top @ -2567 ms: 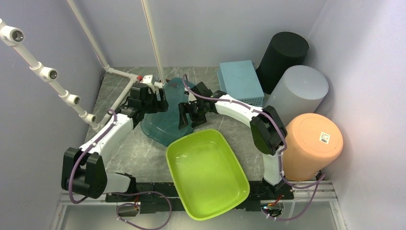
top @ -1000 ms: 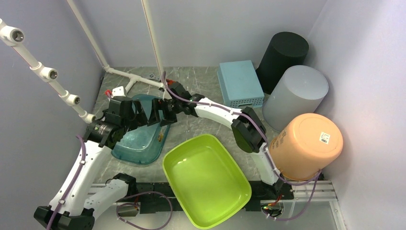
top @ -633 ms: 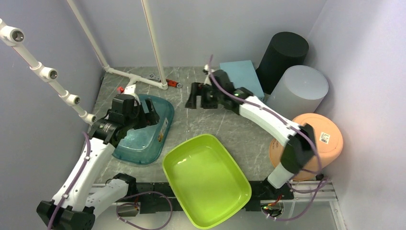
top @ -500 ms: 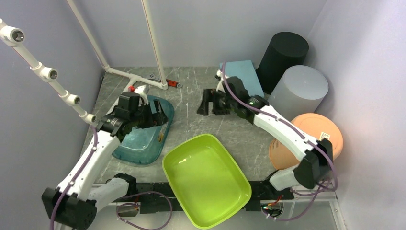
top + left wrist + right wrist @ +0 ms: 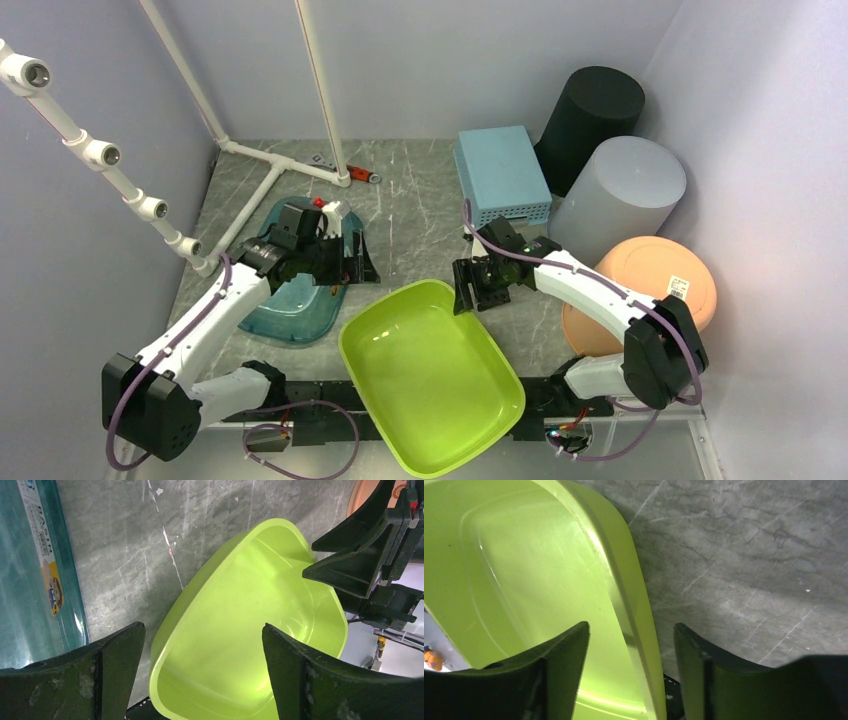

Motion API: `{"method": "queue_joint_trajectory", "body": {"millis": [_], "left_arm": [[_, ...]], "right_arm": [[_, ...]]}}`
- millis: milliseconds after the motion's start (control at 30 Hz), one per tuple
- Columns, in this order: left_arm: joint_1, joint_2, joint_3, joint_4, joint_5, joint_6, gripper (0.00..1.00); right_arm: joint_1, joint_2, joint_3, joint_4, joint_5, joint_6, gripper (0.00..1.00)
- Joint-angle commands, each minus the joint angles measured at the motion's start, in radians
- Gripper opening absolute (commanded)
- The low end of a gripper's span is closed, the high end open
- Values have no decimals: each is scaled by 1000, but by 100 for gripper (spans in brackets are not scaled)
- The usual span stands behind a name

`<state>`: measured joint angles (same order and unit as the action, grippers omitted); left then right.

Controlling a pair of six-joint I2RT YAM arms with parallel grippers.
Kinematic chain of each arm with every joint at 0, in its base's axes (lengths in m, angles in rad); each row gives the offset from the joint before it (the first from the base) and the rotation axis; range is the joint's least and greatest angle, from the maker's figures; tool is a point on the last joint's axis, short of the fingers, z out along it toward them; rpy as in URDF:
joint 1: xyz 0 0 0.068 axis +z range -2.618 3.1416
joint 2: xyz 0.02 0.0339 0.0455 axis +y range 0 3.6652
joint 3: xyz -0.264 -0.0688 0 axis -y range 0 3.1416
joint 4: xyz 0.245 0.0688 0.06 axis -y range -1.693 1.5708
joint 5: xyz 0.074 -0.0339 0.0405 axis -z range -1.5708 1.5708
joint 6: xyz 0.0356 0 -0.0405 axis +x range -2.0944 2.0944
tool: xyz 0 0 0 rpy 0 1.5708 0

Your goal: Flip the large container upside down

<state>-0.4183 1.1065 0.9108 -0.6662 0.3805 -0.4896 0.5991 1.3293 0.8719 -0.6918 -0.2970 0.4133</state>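
The large container, a lime green tub [image 5: 430, 370], sits upright at the near middle of the table. My right gripper [image 5: 478, 290] is at its far right corner. In the right wrist view the right gripper [image 5: 631, 626] is open and straddles the tub's rim [image 5: 634, 595], one finger inside and one outside, with gaps on both sides. My left gripper [image 5: 355, 262] hangs wide open just past the tub's far left corner. In the left wrist view the left gripper [image 5: 201, 630] holds nothing, and the green tub [image 5: 260, 605] lies beyond its fingers.
A teal tub [image 5: 295, 290] sits upright under the left arm. At the back right stand a blue crate [image 5: 502, 172], a black bin [image 5: 592, 110], a grey bin [image 5: 622, 190] and an orange bucket [image 5: 645, 300]. White pipes [image 5: 270, 170] and a red-handled tool [image 5: 360, 177] lie at the back left.
My right arm swung from the back of the table down to the green tub's rim, its jaws narrowing a little. My left gripper moved across the teal tub toward the green tub.
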Motion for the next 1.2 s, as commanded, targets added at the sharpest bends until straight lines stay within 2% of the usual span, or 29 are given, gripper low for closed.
{"method": "queue_joint_trajectory", "body": {"millis": [0,67,167,267,467,700,833,967,1167], "left_arm": [[-16,11,3,42,29,13,91],[-20,23,6,49,26,12,91],[-23,37,11,62,22,10,91],[-29,49,21,61,17,16,91],[-33,61,57,47,-3,50,91],[-34,146,126,64,53,195,92],[-34,226,186,103,147,314,93],[-35,324,275,81,273,381,92],[-48,381,297,65,242,375,90]], "right_arm": [[7,-13,5,-3,0,-71,58],[12,-18,24,-3,16,-95,46],[17,-11,62,-6,39,-135,35],[17,10,78,4,45,-166,17],[33,72,119,10,44,-224,2],[45,36,187,58,130,-398,0],[57,2,245,72,123,-600,0],[75,-16,281,93,123,-733,0],[89,-6,343,83,51,-840,0]]}}
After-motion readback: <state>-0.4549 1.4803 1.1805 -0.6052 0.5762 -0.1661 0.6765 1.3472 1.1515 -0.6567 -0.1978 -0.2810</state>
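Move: The lime-green large container's right rim already runs between the right gripper's open fingers, a centimetre or two lower; the container's middle is about 15 cm back, 7 cm left and 5 cm down. The upturned blue basket sits some 22 cm ahead of the right hand and 7 cm right. From the left hand the container's middle is roughly 18 cm back, 12 cm right and 12 cm below; the teal lid lies 13 cm left and 3 cm ahead, 14 cm down. Close the right gripper on the container's right rim and pinch it, then raise it about 8 cm while carrying it forward about as far and a little left, turning the wrist counter-clockwise and swinging the fingers to point more forward. Hover the left gripper first, then bring it, still wide open, some 5 cm forward and as much right to the far-left rim, turning clockwise. ##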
